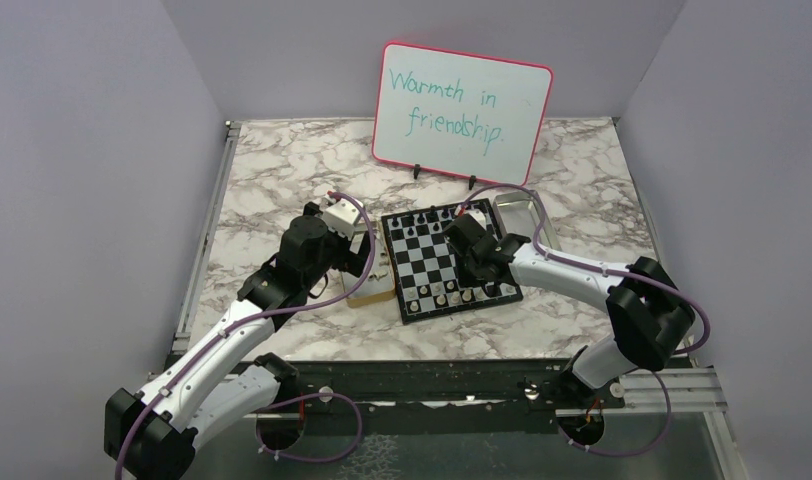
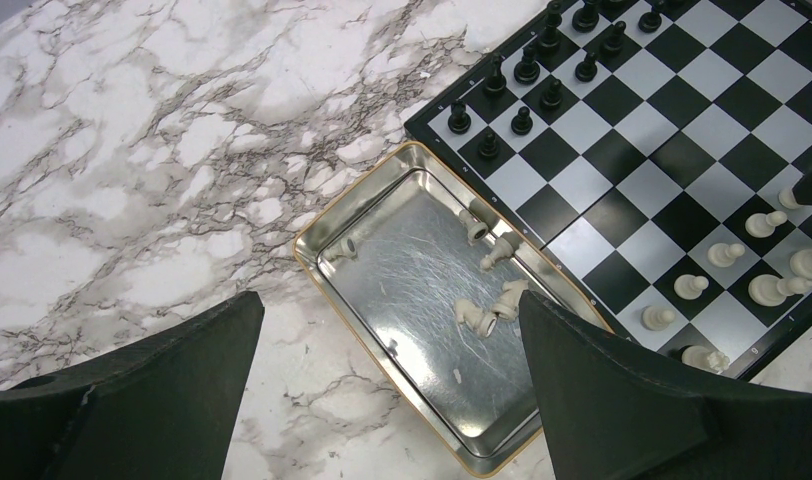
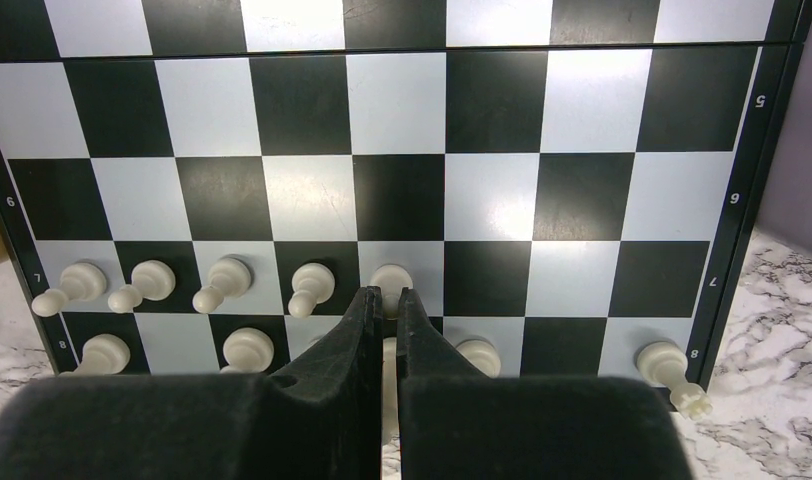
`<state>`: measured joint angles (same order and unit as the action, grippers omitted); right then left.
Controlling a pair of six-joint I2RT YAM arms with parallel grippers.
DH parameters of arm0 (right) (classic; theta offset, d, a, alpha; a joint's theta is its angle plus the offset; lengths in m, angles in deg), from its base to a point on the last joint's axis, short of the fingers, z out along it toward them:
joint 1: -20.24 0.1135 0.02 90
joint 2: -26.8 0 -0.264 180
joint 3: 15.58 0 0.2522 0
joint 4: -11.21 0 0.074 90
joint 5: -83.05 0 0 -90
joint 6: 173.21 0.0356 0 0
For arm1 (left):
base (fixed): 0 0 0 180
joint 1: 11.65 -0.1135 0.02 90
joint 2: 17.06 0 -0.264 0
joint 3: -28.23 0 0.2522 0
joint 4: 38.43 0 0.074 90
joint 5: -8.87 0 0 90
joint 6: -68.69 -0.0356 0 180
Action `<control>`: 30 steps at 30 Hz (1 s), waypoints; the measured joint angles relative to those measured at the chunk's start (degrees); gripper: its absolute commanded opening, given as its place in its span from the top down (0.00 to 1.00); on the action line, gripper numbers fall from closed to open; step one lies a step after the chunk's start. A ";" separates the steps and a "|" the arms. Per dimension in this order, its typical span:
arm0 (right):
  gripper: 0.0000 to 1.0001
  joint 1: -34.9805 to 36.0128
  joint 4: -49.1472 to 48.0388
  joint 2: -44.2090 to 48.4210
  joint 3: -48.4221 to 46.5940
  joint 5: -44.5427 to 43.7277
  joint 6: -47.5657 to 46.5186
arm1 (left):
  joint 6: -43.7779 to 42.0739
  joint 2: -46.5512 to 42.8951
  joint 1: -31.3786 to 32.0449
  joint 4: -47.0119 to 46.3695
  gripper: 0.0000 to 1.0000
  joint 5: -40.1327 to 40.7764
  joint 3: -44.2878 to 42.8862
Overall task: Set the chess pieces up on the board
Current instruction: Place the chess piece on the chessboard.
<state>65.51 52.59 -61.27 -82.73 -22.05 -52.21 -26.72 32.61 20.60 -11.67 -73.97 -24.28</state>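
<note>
The board (image 1: pixel 437 262) lies mid-table, with black chess pieces (image 1: pixel 427 220) on its far rows and cream ones (image 1: pixel 442 292) on its near rows. In the right wrist view my right gripper (image 3: pixel 384 300) is shut and empty over the board (image 3: pixel 492 130), in line with a row of cream pawns (image 3: pixel 312 285). My left gripper (image 2: pixel 390 330) hangs open and empty above a metal tin (image 2: pixel 322 230) that holds several loose cream pieces (image 2: pixel 487 315). It sits against the board's (image 2: pixel 682 150) left edge. Black pieces (image 2: pixel 527 70) fill that corner.
A whiteboard with a pink rim (image 1: pixel 462 105) stands at the back. A silver metal tray (image 1: pixel 512 210) sits behind the board's right corner. In the right wrist view one cream piece (image 3: pixel 672 370) stands at the board's corner by the marble.
</note>
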 measured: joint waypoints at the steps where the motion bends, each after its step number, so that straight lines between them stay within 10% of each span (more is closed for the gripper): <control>1: 0.90 0.00 0.04 0.00 0.00 0.00 0.00 | 0.02 0.00 0.00 0.02 0.01 -0.02 0.00; 30: 0.61 0.00 2.38 6.54 -1.49 0.63 0.96 | 2.08 3.80 0.00 0.13 0.02 0.04 -0.15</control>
<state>65.51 54.97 -54.74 -84.22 -21.41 -51.25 -24.64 36.41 20.60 -11.54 -73.93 -24.43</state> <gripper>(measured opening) 0.358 0.990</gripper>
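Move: The tall white chess piece just set in the near row stands right under the right hand, its middle about 2 cm below the hand point and its head still between the nearly shut fingers. A white pawn stands some 3 cm ahead; other white pieces stand 3 cm to the left and 3 cm to the right, level with it. The left hand has two white pieces in the tray about 3 cm right, 1 cm ahead and 14 cm below; the tall piece lies 21 cm right, 3 cm back and 15 cm below. The right hand stays low over the near row while its fingers part to roughly a third open, letting go of the tall white piece's head as the hand eases back barely half a centimetre, then it lifts about 4 cm straight up away from the row, the wrist tilting slightly, with the fingers still spreading. The left hand, wide open and still until near the end, begins to sink some 2 cm towards the white pieces in the tray, its fingers tipping down a little. ##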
